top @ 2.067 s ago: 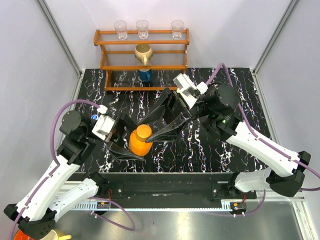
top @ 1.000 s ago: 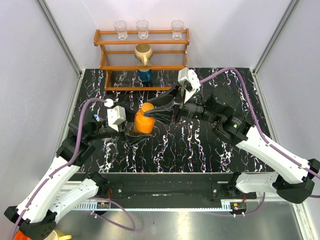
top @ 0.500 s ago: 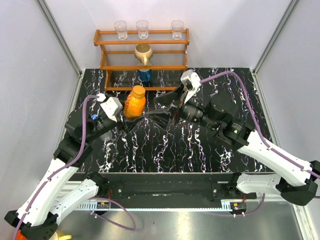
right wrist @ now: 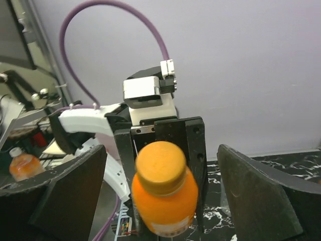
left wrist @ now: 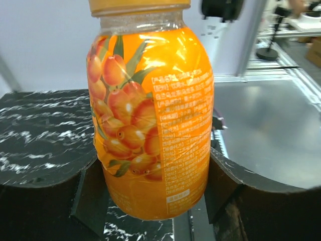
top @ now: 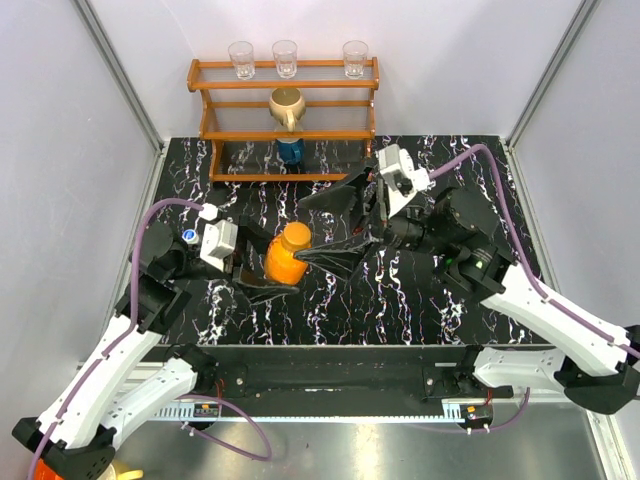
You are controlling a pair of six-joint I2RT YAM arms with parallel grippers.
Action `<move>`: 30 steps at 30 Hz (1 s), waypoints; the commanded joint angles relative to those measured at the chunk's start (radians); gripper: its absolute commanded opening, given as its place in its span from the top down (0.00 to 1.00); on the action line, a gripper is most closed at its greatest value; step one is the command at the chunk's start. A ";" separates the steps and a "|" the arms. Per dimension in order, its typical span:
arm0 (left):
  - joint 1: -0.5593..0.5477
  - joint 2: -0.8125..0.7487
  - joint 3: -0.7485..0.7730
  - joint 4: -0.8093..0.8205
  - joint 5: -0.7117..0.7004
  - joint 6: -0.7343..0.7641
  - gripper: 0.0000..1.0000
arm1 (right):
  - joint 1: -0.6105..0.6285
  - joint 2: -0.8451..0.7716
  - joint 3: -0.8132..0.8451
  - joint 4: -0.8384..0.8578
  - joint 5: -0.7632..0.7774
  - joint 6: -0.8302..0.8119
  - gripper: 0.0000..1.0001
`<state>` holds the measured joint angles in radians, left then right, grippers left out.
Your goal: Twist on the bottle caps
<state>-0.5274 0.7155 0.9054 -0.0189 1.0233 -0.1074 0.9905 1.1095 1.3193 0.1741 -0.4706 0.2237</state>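
Note:
My left gripper (top: 274,270) is shut on the small orange bottle (top: 286,262) low on its body, holding it high above the table. The orange cap (top: 295,236) sits on the bottle's neck. In the left wrist view the bottle (left wrist: 150,115) fills the frame between both fingers (left wrist: 90,196), its cap (left wrist: 138,5) at the top edge. My right gripper (top: 308,230) is open wide, one finger on each side of the cap without touching. In the right wrist view the cap (right wrist: 161,168) lies midway between its fingers (right wrist: 261,196). A small white and blue round thing (top: 188,237) lies beside the left arm.
A wooden shelf (top: 285,125) stands at the back with three clear glasses (top: 286,57) on top, a tan jug (top: 287,105) and a dark blue container (top: 290,150) below. Grey walls and frame posts close in both sides of the black marbled table (top: 400,300).
The right gripper opened wide. The left gripper carried the bottle back toward the near side, between the right fingers.

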 commanded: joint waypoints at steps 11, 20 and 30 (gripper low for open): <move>-0.011 0.016 0.039 0.152 0.167 -0.087 0.91 | -0.009 0.093 0.046 0.148 -0.278 0.055 0.04; -0.006 0.012 0.033 0.143 0.045 -0.083 0.92 | -0.009 0.110 0.047 0.121 -0.254 0.037 0.28; -0.005 0.009 0.033 0.129 -0.029 -0.095 0.78 | -0.009 0.099 0.050 0.087 -0.159 -0.006 0.63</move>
<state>-0.5381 0.7303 0.9081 0.0666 1.0893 -0.1963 0.9813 1.2163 1.3369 0.2787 -0.6811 0.2413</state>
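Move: The orange cap is about 3 cm left of the open right hand, 1 cm back and 2 cm below; the orange bottle's middle is 6 cm straight beneath that cap. The clear bottle stands roughly 26 cm left of the cap and 14 cm farther out, some 25 cm below the right hand. From the left hand, gripping the bottle low, the cap is about 9 cm above, 1 cm ahead and level sideways. Right hand eases about 3 cm left, back and down and pinches the cap; left swings the bottle back. ##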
